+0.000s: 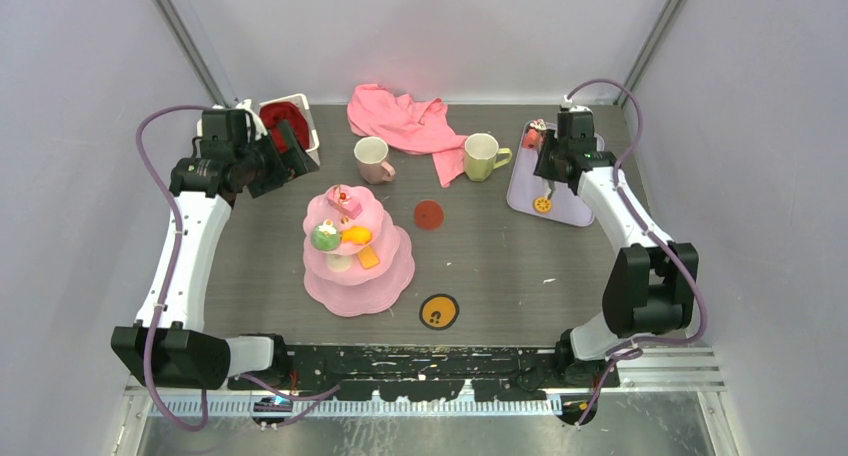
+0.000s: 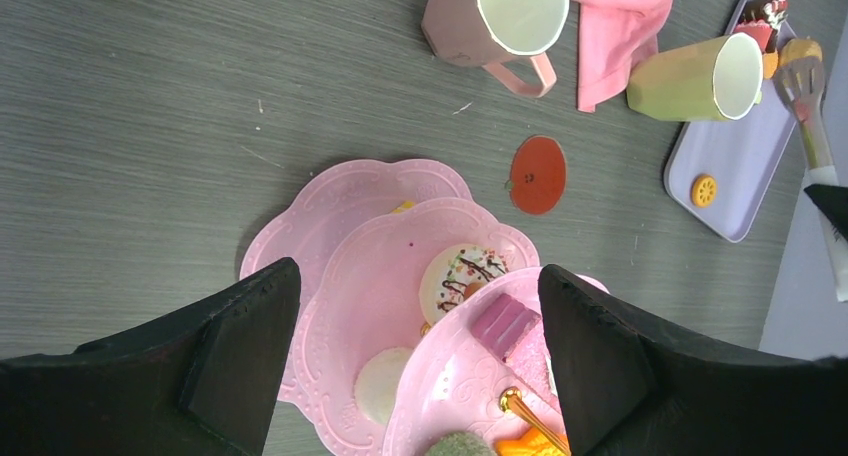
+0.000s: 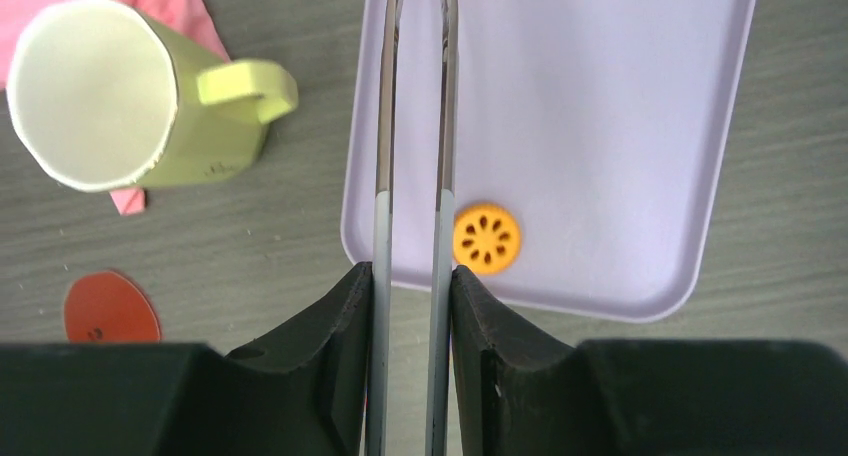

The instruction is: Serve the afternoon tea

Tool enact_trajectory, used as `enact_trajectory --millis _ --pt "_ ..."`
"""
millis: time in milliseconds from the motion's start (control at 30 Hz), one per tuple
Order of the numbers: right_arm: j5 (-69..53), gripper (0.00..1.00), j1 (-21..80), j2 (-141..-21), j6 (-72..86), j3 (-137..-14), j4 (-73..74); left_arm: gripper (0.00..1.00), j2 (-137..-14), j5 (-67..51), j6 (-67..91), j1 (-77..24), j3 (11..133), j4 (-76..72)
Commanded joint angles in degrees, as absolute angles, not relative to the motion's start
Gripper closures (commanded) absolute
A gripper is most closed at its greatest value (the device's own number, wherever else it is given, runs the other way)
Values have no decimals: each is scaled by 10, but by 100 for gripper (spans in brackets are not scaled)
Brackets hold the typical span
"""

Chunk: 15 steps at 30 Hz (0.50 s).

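Note:
The pink three-tier cake stand point(image 1: 385, 276) stands left of centre and carries several toy pastries, among them a green one point(image 1: 324, 238) and a pink cake slice point(image 2: 505, 326). A pale pink mug point(image 1: 372, 160) and a yellow-green mug point(image 1: 482, 157) stand behind it. My left gripper point(image 2: 415, 276) hangs open above the stand with nothing between its fingers. My right gripper point(image 3: 412, 276) is shut on metal tongs point(image 3: 440, 126) over the lavender tray point(image 3: 620, 126). The tongs' tips point(image 2: 800, 71) reach the pastries at the tray's far end. An orange slice point(image 3: 486, 238) lies beside the fingertips.
A pink cloth point(image 1: 400, 116) lies at the back between the mugs. A white basket with red cloth point(image 1: 290, 121) sits back left, close to my left gripper point(image 1: 290, 154). A red disc point(image 1: 429, 214) and an orange disc point(image 1: 438, 312) lie flat on the table.

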State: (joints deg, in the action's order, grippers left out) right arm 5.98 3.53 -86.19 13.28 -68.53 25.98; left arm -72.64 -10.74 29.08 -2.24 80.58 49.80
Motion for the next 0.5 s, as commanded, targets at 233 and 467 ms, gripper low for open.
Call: enact_trajectory --millis 233,467 --pt "45 61 35 -956 130 -808 212 12 -723 -116 279 -20 830 490" --pt "53 61 36 -991 119 -828 223 12 -722 -110 277 -20 828 493"
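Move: The chocolate cake in the tray's far left corner lies about 17 cm ahead of my right hand, 3 cm to its right and some 13 cm below. The coral wedge is just nearer, 14 cm ahead and 2 cm right; the orange biscuit is 14 cm ahead and 8 cm right, the green mug 7 cm ahead and 12 cm left. From my idle left hand the cake is about 25 cm ahead, 47 cm right and 25 cm below. Still holding the tongs, I carry my right hand forward about 5.5 cm over the tray, nearly level at first, so that the tongs slide out over the coral wedge towards the chocolate cake; then the reach slows and I sink nearly 2 cm. The wrist keeps its slant, and my fingers ease just a little, letting the tongs' arms spread slightly. ##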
